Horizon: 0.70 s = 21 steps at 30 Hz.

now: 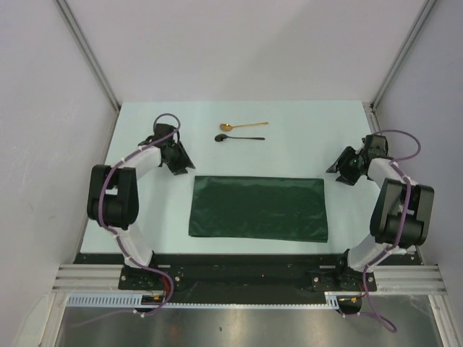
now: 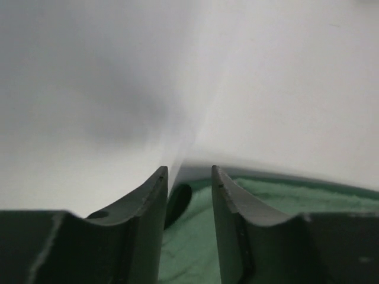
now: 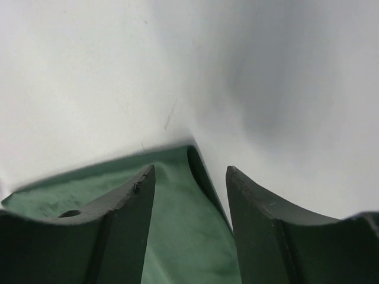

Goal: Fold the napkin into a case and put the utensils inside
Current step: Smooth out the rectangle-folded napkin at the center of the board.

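The dark green napkin (image 1: 258,208) lies flat in the middle of the table as a wide folded rectangle. My left gripper (image 1: 179,163) hovers just beyond its far left corner, jaws open. Between them the left wrist view shows the napkin (image 2: 284,198) and its looped fold edge, with nothing clamped by the left gripper (image 2: 189,173). My right gripper (image 1: 342,170) stands open just off the far right corner. The napkin (image 3: 183,231) corner lies under the gap of the right gripper (image 3: 189,170). Both utensils lie behind the cloth: a gold spoon (image 1: 242,126) and a black spoon (image 1: 239,138).
The white table (image 1: 289,155) is walled by pale panels on the left, right and back. A black rail (image 1: 239,264) runs along the near edge by the arm bases.
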Motion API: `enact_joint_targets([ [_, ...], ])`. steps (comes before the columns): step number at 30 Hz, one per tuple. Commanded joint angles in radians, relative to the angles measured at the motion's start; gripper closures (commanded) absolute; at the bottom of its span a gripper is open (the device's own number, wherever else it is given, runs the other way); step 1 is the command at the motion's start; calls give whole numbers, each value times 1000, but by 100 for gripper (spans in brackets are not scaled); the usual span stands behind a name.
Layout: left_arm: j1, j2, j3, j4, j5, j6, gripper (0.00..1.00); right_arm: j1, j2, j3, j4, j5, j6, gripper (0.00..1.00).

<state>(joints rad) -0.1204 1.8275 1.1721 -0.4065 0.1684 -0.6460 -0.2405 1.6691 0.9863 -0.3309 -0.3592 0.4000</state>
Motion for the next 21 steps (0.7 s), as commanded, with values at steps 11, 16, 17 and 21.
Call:
enact_joint_targets([
  [11,-88,-70,12,6,40,19,89,70,-280,-89,-67,-134,2,41],
  [16,-82,-2,32,-17,-15,23,96,118,-184,-115,38,-178,39,43],
  [17,-79,16,38,-18,-15,25,96,122,-171,-123,64,-176,39,43],
  [21,-70,49,54,-43,-53,34,97,124,-89,-141,108,-156,42,44],
])
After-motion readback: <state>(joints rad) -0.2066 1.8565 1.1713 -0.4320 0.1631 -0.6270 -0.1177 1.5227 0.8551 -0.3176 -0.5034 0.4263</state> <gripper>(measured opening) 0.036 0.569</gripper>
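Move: The napkin's far left corner lies about 2 cm back, 3 cm to the right and 2 cm below my left hand. From that hand, the black spoon's middle is some 13 cm ahead and 20 cm right, and the gold spoon's about 17 cm ahead and 22 cm right, both about 2 cm lower. The napkin's far right corner lies about 5 cm to the left of my right hand, 1 cm back and 3 cm below. Both my hands hop up about 8 cm. My left swings 3 cm right and comes down at the napkin's far left corner, a little lower than it began, shutting its half-open fingers on the way. My right swings in some 8 cm leftward and back a few, past the far right corner, sinking again but staying open and clear above the cloth, with a slight counter-clockwise turn. ##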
